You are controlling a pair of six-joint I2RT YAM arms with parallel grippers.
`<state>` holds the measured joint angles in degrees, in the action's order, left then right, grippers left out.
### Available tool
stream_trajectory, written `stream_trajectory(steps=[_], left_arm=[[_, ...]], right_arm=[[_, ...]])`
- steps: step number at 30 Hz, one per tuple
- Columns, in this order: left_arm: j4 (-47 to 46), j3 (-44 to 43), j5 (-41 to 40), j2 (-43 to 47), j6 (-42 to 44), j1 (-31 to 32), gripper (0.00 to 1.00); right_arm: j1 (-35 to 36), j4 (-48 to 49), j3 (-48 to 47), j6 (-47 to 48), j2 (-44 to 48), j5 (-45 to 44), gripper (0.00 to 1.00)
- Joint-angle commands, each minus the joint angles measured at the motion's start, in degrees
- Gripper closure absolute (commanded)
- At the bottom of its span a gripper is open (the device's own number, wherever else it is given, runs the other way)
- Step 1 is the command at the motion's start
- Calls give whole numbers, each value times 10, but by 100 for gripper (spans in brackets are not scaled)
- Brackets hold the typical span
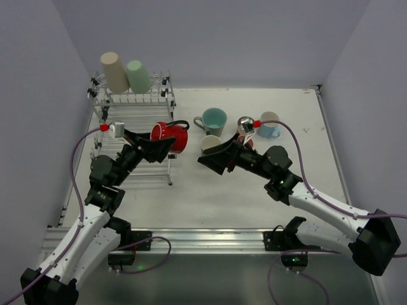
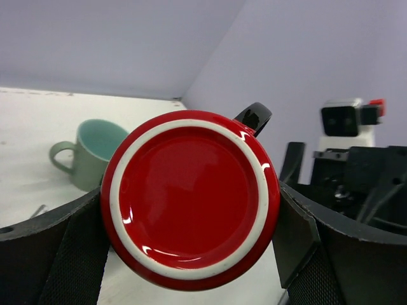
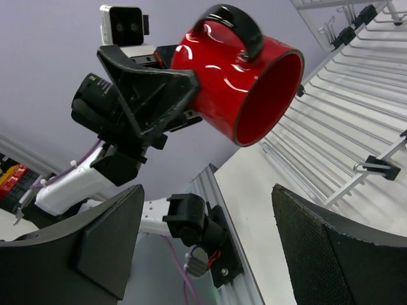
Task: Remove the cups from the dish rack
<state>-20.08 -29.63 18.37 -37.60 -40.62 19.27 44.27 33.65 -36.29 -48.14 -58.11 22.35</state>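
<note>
My left gripper point(image 1: 166, 142) is shut on a red mug point(image 1: 172, 136) with a black handle, held on its side above the table, just off the right edge of the chrome dish rack point(image 1: 137, 117). In the left wrist view the mug's base point(image 2: 191, 197) fills the space between the fingers point(image 2: 70, 254). The right wrist view shows the red mug point(image 3: 248, 82) with its mouth turned toward the right arm. My right gripper point(image 1: 213, 157) faces it from the right, open and empty, its fingers point(image 3: 102, 248) wide apart. A beige cup point(image 1: 114, 72) and a mint green cup point(image 1: 137, 76) stand upside down on the rack's back tier.
On the table stand a teal mug point(image 1: 213, 119), a beige cup point(image 1: 208, 142) partly hidden behind my right gripper, and a light blue mug point(image 1: 270, 127). Something red point(image 1: 248, 142) peeks out by the right wrist. Walls close in at left, back and right.
</note>
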Motion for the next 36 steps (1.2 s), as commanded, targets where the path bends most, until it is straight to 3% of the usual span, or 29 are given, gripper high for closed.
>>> stream_trajectory(steps=[1, 15, 18, 22, 24, 26, 27, 30, 31, 33, 34, 36], left_arm=[[-159, 8, 25, 25, -102, 8, 76], [-251, 33, -8, 27, -218, 61, 82], [-264, 37, -24, 26, -229, 80, 82], [-284, 48, -62, 30, -235, 107, 82], [-304, 54, -69, 22, -240, 116, 82], [-311, 55, -77, 17, -240, 126, 82], [-312, 58, -80, 17, -240, 129, 82], [-312, 61, -82, 24, -230, 133, 68], [-307, 61, -83, 26, -226, 133, 49], [-263, 47, -83, 40, -197, 133, 30], [-232, 35, -83, 46, -178, 133, 15], [-123, -8, -87, 58, -117, 133, 6]], right_arm=[[12, 84, -22, -20, -20, 18, 17], [69, 5, -144, 18, -78, -3, 22], [73, 0, -168, 21, -100, 1, 34], [81, 25, -184, 14, -129, 4, 41], [84, 40, -188, 9, -141, 5, 49], [85, 46, -194, 7, -148, 4, 60], [86, 50, -195, 5, -152, 4, 75], [85, 65, -182, 2, -142, -7, 100], [86, 64, -171, 7, -127, -23, 100], [86, 25, -166, 35, -110, -34, 100], [86, 0, -170, 49, -92, -41, 100], [86, -50, -173, 76, -71, -73, 100]])
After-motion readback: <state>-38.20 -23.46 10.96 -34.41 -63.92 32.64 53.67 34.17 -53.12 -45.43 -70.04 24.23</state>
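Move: The left hand already holds the red mug in its fingers, mouth towards the right gripper, which waits about 15 cm to this hand's right, 5 cm back and 3 cm lower. From the open right hand the mug is some 14 cm to the left, 5 cm ahead and 3 cm higher. Well below the right hand, roughly 15 cm down, stand the green cup 10 cm ahead and 1 cm right, the teal mug 9 cm beyond it, and the pink cup 10 cm ahead, 13 cm right. To the left and up, then slightly back, the right hand reaches about 7 cm sideways to the red mug and closes from wide to nearly shut, pinching its rim wall with one finger inside the mouth. The left hand brings the mug back, up and somewhat right, rolling some 25 degrees so its left side sinks, its fingers still round the mug. ##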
